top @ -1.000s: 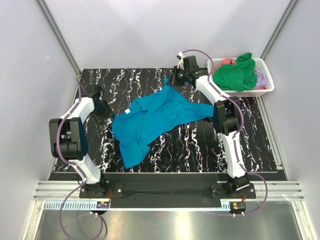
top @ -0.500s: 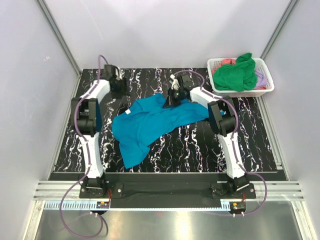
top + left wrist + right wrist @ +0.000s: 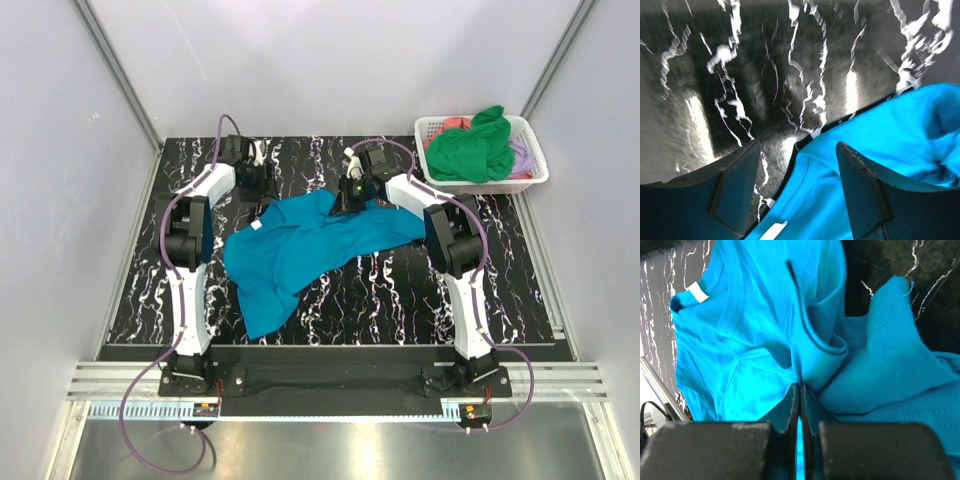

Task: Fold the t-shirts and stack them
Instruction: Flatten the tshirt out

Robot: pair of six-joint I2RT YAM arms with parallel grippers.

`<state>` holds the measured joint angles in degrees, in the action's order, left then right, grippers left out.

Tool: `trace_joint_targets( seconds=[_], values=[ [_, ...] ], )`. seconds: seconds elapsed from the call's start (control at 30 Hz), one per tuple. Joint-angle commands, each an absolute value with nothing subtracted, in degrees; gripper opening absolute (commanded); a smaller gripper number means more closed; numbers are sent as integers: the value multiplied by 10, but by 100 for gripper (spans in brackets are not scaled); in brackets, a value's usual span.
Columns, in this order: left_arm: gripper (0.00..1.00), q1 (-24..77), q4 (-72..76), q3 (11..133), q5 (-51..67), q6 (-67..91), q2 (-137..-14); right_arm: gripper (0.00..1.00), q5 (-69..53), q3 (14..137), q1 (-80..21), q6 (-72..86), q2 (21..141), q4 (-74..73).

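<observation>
A teal-blue t-shirt (image 3: 300, 245) lies crumpled across the middle of the black marbled table. My right gripper (image 3: 350, 196) is shut on a fold of its upper edge; in the right wrist view the jaws (image 3: 801, 390) pinch the cloth (image 3: 765, 340), with the white neck label (image 3: 698, 291) at upper left. My left gripper (image 3: 262, 196) hangs open just above the shirt's upper-left edge; in the left wrist view its gripper (image 3: 797, 150) straddles the hem (image 3: 840, 170). Green (image 3: 470, 148), coral-pink (image 3: 455, 123) and lilac (image 3: 522, 152) shirts lie in the basket.
A white lattice basket (image 3: 534, 176) stands at the table's back right corner. The table (image 3: 400, 300) has metal frame rails along its sides and grey walls behind. Both arm bases sit at the near edge.
My left arm swung from the table's left side to the back and then right, over the shirt's upper-left edge. My right gripper pulled the shirt's top fold toward the middle.
</observation>
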<state>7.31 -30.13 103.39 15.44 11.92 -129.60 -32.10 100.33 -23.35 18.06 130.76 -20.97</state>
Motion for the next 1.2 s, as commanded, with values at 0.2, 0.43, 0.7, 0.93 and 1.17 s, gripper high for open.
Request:
trace_joint_targets(
  seconds=[0.2, 0.43, 0.7, 0.93, 1.17],
  values=[
    [50, 101, -299, 986, 161, 116, -1290, 29, -284, 1060, -236, 156, 1288, -242],
    [4, 104, -300, 984, 164, 133, -1289, 29, -276, 1059, -235, 149, 1281, -240],
    [0, 104, -303, 982, 159, 138, -1283, 29, -263, 1056, -235, 136, 1284, -247],
    [0, 104, -314, 988, 147, 130, -1279, 35, -250, 1007, -236, 103, 1227, -224],
    [0, 104, -319, 984, 144, 122, -1277, 42, -264, 1003, -238, 95, 1220, -200]
  ],
)
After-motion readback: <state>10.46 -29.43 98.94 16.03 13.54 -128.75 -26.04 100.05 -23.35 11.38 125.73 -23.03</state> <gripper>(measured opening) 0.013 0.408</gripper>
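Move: The t-shirt's far-left corner lies about 3 cm back, 3 cm right and 2 cm below the left hand's open fingers. The white neck label is some 7 cm straight back from that hand and 3 cm lower. The cloth fold that the right hand's shut fingers still pinch is right at their tips. From the right hand, the left hand's corner is about 14 cm left and 1 cm ahead, and the shirt's right end some 19 cm right and 3 cm back. The shirt's far-left corner is pinched by the left hand, which slides about 4 cm back and right and sinks a little over it, fingers closing from wide open to shut, then holds still. The right fingers open about halfway and let go of the fold; that hand eases up and forward, dips right and back, then rises to end about 3 cm up. ##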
